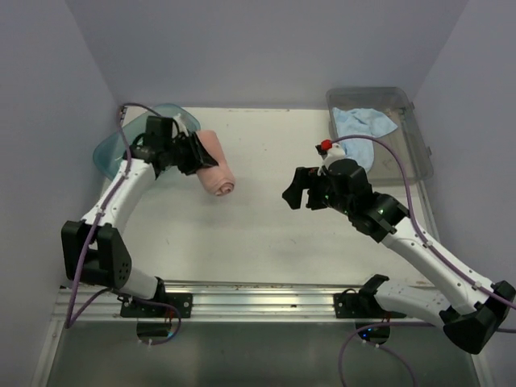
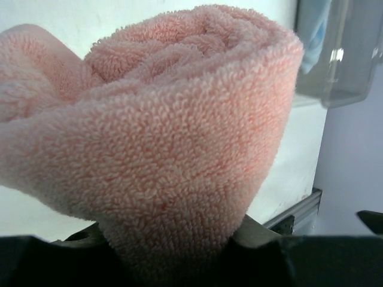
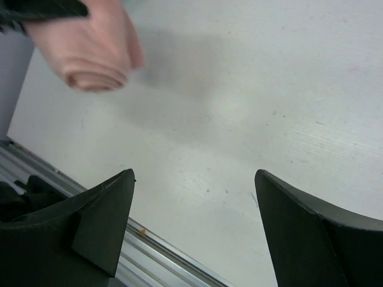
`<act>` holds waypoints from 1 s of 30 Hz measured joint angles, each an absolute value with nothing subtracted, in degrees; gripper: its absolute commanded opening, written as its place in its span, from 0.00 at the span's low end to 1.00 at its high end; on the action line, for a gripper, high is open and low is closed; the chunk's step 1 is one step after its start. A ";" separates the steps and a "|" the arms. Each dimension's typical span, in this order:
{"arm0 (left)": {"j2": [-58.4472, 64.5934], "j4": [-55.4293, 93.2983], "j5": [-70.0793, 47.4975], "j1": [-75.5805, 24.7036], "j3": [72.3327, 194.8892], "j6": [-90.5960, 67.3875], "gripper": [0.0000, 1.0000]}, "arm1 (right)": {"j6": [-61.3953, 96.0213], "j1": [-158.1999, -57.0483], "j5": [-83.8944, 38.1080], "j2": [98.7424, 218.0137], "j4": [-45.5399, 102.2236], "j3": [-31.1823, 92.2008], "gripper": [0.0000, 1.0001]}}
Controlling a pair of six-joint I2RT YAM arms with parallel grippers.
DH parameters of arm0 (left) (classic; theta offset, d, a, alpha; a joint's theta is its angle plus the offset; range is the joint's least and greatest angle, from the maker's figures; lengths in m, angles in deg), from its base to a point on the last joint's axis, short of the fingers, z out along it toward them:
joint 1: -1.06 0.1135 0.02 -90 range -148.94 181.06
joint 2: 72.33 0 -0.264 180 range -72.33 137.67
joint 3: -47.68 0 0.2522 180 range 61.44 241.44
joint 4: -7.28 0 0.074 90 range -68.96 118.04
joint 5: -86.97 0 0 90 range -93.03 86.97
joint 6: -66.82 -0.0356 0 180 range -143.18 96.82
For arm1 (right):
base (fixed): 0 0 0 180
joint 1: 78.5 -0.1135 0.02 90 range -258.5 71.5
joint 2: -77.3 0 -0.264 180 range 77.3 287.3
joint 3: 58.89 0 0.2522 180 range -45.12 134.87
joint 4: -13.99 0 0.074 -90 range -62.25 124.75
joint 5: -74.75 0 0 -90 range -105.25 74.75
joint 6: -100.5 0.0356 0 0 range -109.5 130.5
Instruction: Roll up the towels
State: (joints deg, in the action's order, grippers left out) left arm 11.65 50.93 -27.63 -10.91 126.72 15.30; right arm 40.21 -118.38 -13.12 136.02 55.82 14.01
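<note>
A rolled salmon pink towel (image 1: 218,169) sticks out of my left gripper (image 1: 193,155), which is shut around its middle beside the teal tub. In the left wrist view the towel (image 2: 179,137) fills most of the frame, pinched between the dark fingers (image 2: 263,233). Seen from the right wrist, its spiral end (image 3: 90,51) hangs a little above the table, over its own shadow. My right gripper (image 1: 294,193) (image 3: 194,179) stands open over the bare table middle, holding nothing. A light blue towel (image 1: 363,122) lies crumpled in the clear bin. No purple towel shows.
The teal tub (image 1: 109,149) sits at the back left, just behind my left gripper. The clear grey bin (image 1: 415,153) stands at the back right. An aluminium rail (image 1: 258,294) runs along the near table edge. Walls close in on both sides.
</note>
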 measured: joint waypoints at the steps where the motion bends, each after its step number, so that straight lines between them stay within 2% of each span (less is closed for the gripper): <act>1: 12.13 52.74 -28.22 -8.52 130.70 13.39 0.09 | 40.02 -118.29 -12.18 135.86 56.89 14.01 0.85; 7: 19.61 57.73 -32.48 5.44 150.91 4.13 0.08 | 39.75 -118.20 -10.19 138.51 60.96 14.95 0.85; 15: 36.57 58.40 -40.02 19.54 160.49 0.67 0.06 | 40.08 -118.20 -11.72 141.65 60.89 16.06 0.85; 21: 45.07 58.45 -41.92 23.48 162.08 1.28 0.06 | 40.85 -118.22 -12.92 142.07 60.67 16.04 0.85; 30: 52.35 57.75 -44.35 23.65 164.97 1.74 0.05 | 42.46 -118.20 -14.08 145.41 59.84 16.04 0.85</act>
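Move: The teal bin that the left hand's pink towel roll is bound for has its middle some 27 cm to the left of that hand, about 18 cm farther out and 12 cm below. The purple towel already in the bin lies about 22 cm ahead, 18 cm to the left and 12 cm down. From the empty right hand the bin is roughly 60 cm to the left, 27 cm ahead and 21 cm below. Leftward and forward in a quick arc, the left hand carries the still-gripped pink roll about 24 cm left and 16 cm out, first rising some 10 cm, then sinking about 15 cm and slowing over the teal bin beside the purple towel. The wrist turns slightly counter-clockwise; the fingers keep their hold. The open right hand sinks a little over bare table. ##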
